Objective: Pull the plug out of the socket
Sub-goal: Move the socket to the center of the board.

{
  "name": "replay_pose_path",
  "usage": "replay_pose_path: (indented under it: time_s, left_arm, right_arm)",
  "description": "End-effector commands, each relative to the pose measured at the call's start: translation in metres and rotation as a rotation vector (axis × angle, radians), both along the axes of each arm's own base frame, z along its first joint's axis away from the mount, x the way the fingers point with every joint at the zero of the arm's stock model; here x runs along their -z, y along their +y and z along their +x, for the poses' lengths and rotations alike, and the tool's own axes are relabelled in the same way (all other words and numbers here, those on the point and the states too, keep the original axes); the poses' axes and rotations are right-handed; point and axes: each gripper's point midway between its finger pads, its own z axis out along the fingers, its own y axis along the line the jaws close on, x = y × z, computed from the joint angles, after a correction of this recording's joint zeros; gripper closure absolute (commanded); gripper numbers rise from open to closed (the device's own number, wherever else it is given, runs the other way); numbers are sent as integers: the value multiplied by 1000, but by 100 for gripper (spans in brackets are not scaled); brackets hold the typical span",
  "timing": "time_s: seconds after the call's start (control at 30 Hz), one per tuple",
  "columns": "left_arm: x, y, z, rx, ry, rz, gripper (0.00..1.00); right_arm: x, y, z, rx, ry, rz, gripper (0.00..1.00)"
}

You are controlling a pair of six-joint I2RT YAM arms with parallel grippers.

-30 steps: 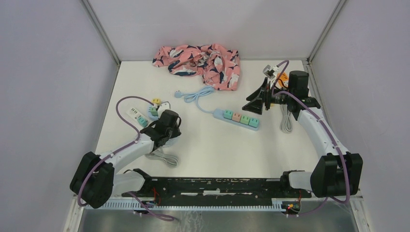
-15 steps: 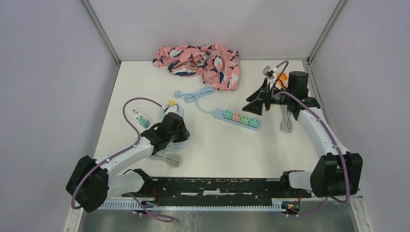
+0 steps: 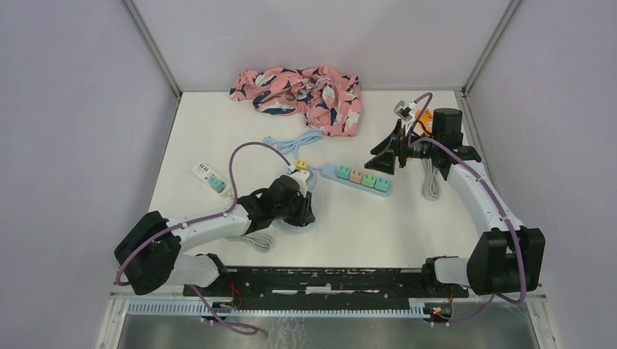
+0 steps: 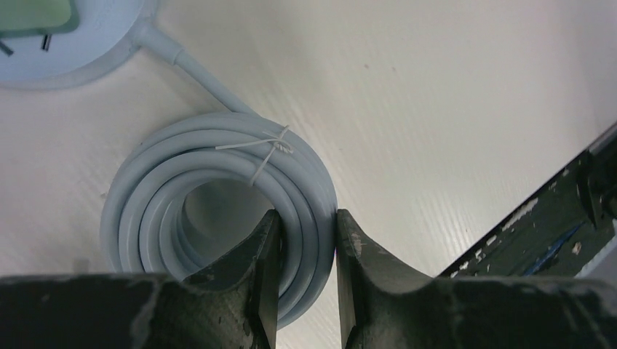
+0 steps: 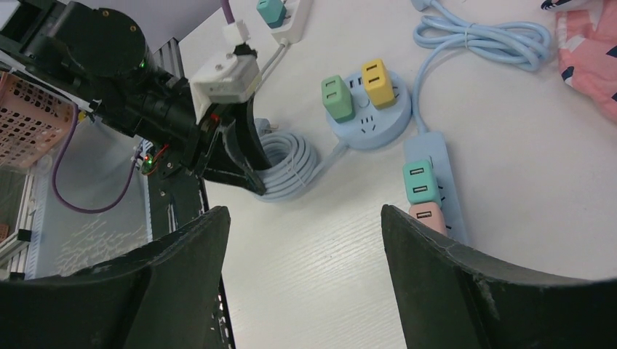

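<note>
A round pale-blue socket point(image 5: 369, 122) carries a green plug point(image 5: 335, 97) and a yellow plug point(image 5: 378, 75); from above the round socket point(image 3: 300, 173) lies at mid-table. Its coiled pale cable point(image 4: 218, 182) is pinched between the jaws of my left gripper point(image 4: 305, 218), which is shut on one side of the coil. The left gripper point(image 3: 300, 213) sits just in front of the socket. My right gripper point(image 5: 302, 218) hovers open over bare table; from above the right gripper point(image 3: 384, 156) is beside the long blue power strip point(image 3: 356, 177), which holds several coloured plugs.
A white strip point(image 3: 207, 176) with a teal plug lies at the left. A pink patterned cloth point(image 3: 302, 89) is bunched at the back, with a bundled blue cord point(image 3: 295, 142) before it. Grey cable coils point(image 3: 431, 182) lie near the left arm point(image 3: 251, 240) and by the right arm.
My left gripper has dragged the round socket and its coil rightwards, away from the white strip, towards the long power strip. The right arm has stayed still.
</note>
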Motion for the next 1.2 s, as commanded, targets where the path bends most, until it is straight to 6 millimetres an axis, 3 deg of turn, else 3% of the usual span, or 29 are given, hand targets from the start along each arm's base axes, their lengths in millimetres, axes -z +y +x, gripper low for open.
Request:
replay_pose_path:
  time_s: [0.0, 0.13, 0.47, 0.63, 0.9, 1.17]
  left_arm:
    - [-31, -56, -13, 301, -147, -86, 79]
    - [-16, -59, -30, 420, -159, -30, 79]
    - [-2, -61, -82, 774, -264, 74, 76]
    - [2, -65, -98, 869, -298, 96, 67]
    - [-3, -65, -89, 800, -363, 123, 37]
    - [-45, -65, -73, 661, -490, 35, 16]
  right_arm:
    - [-19, 3, 4, -29, -79, 9, 18]
    - [-19, 3, 3, -30, -80, 8, 18]
    - [-16, 2, 5, -30, -73, 3, 18]
    - [-15, 2, 6, -28, -70, 1, 18]
    - [-13, 1, 6, -27, -71, -5, 18]
    - [-13, 2, 6, -27, -70, -8, 18]
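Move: The left fingers are already shut on the back-right rim of the round socket's cable coil, its middle about 3 cm ahead and 4 cm left. The bare patch by the board's front edge where that grip is taken lies some 9 cm back, 5 cm right, 2 cm lower. The round socket sits about 15 cm ahead, 3 cm left; the coloured-plug strip 14 cm ahead, 15 cm right. From the right hand the patch is roughly 19 cm back, 11 cm left, 22 cm below. Keeping its pinch on the coil's rim, the left hand drags the coil back towards the board's front edge, about 10 cm, and some 5 cm right, sinking slightly while the wrist swings around 45 degrees clockwise. There the fingers open wide, let go of the cable and ease a little forward and up, about 2 cm. ##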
